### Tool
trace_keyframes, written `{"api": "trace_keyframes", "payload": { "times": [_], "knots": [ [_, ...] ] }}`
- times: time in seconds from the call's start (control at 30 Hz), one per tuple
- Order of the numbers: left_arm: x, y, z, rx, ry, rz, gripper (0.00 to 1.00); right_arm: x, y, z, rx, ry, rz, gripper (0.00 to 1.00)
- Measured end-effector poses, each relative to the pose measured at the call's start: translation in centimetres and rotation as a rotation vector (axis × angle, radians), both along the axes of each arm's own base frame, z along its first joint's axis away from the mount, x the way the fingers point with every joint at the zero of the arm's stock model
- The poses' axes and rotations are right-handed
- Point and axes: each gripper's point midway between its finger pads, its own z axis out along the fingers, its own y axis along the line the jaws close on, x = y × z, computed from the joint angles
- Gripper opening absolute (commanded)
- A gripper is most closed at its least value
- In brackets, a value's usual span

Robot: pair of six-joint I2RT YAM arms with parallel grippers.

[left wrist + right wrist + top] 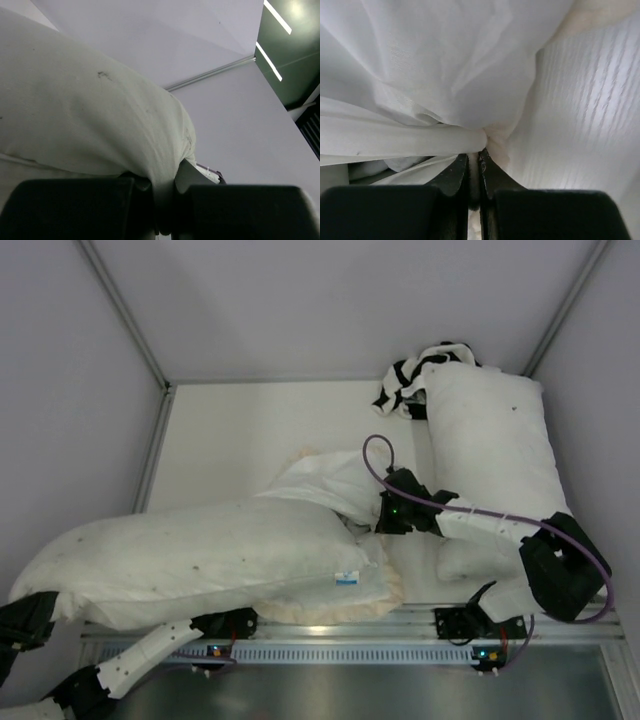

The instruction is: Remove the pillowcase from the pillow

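The pillow (200,560), white with tiny dark specks, slants up over the near left of the table. Its left end is pinched in my left gripper (28,618), whose jaws are shut on a fold of speckled cloth (100,115) in the left wrist view (164,200). The cream-white pillowcase (330,485) is bunched at the pillow's right end, and its ruffled frill (330,612) shows under the pillow near the front rail. My right gripper (385,515) is shut on a thin fold of the pillowcase (445,75) at its fingertips (474,165).
Another white pillow (490,440) lies along the right wall, with a black-and-white patterned cloth (410,380) at its far end. Grey walls enclose the table (240,430) on three sides. A metal rail (340,645) runs along the near edge.
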Motion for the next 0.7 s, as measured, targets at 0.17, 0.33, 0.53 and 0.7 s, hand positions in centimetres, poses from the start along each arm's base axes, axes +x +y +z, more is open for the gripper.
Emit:
{"api": "trace_keyframes", "payload": {
  "times": [0.17,0.33,0.53,0.7],
  "knots": [
    [0.6,-0.8,-0.4,0.006,0.023,-0.003,0.0,3.3,-0.9,2.5,0.006,-0.085,-0.04,0.08],
    [3.0,-3.8,-1.9,0.065,0.093,-0.016,0.0,4.6,-1.8,9.3,0.044,-0.262,-0.02,0.61],
    [5.3,-7.6,-4.8,0.179,0.181,-0.054,0.0,4.0,-3.7,18.0,0.195,-0.44,-0.005,0.99],
    [5.5,-8.1,-5.2,0.197,0.191,-0.065,0.0,-0.1,-3.4,18.1,0.332,-0.399,0.106,0.99]
  ]
}}
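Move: The pillowcase hem is pinched between my nearly shut right fingers, just above the table. The pillow's labelled free end lies roughly 7 cm back and 6 cm left of that hand, about 3 cm higher; the spare pillow's middle is some 23 cm right, 12 cm ahead and 3 cm up. My left hand holds the pillow's other end high up; from it the hem lies about 42 cm right, 20 cm ahead and 35 cm down. I open my right fingers wide and let go of the hem, easing about 5 cm forward before climbing steeply and drawing back again, to finish some 18 cm up and slightly right, the fingers swung about 30 degrees out of their steep downward point. Keeping its pinch, my left hand brings the pillow's held end rightward, forward and down towards the pillowcase. ##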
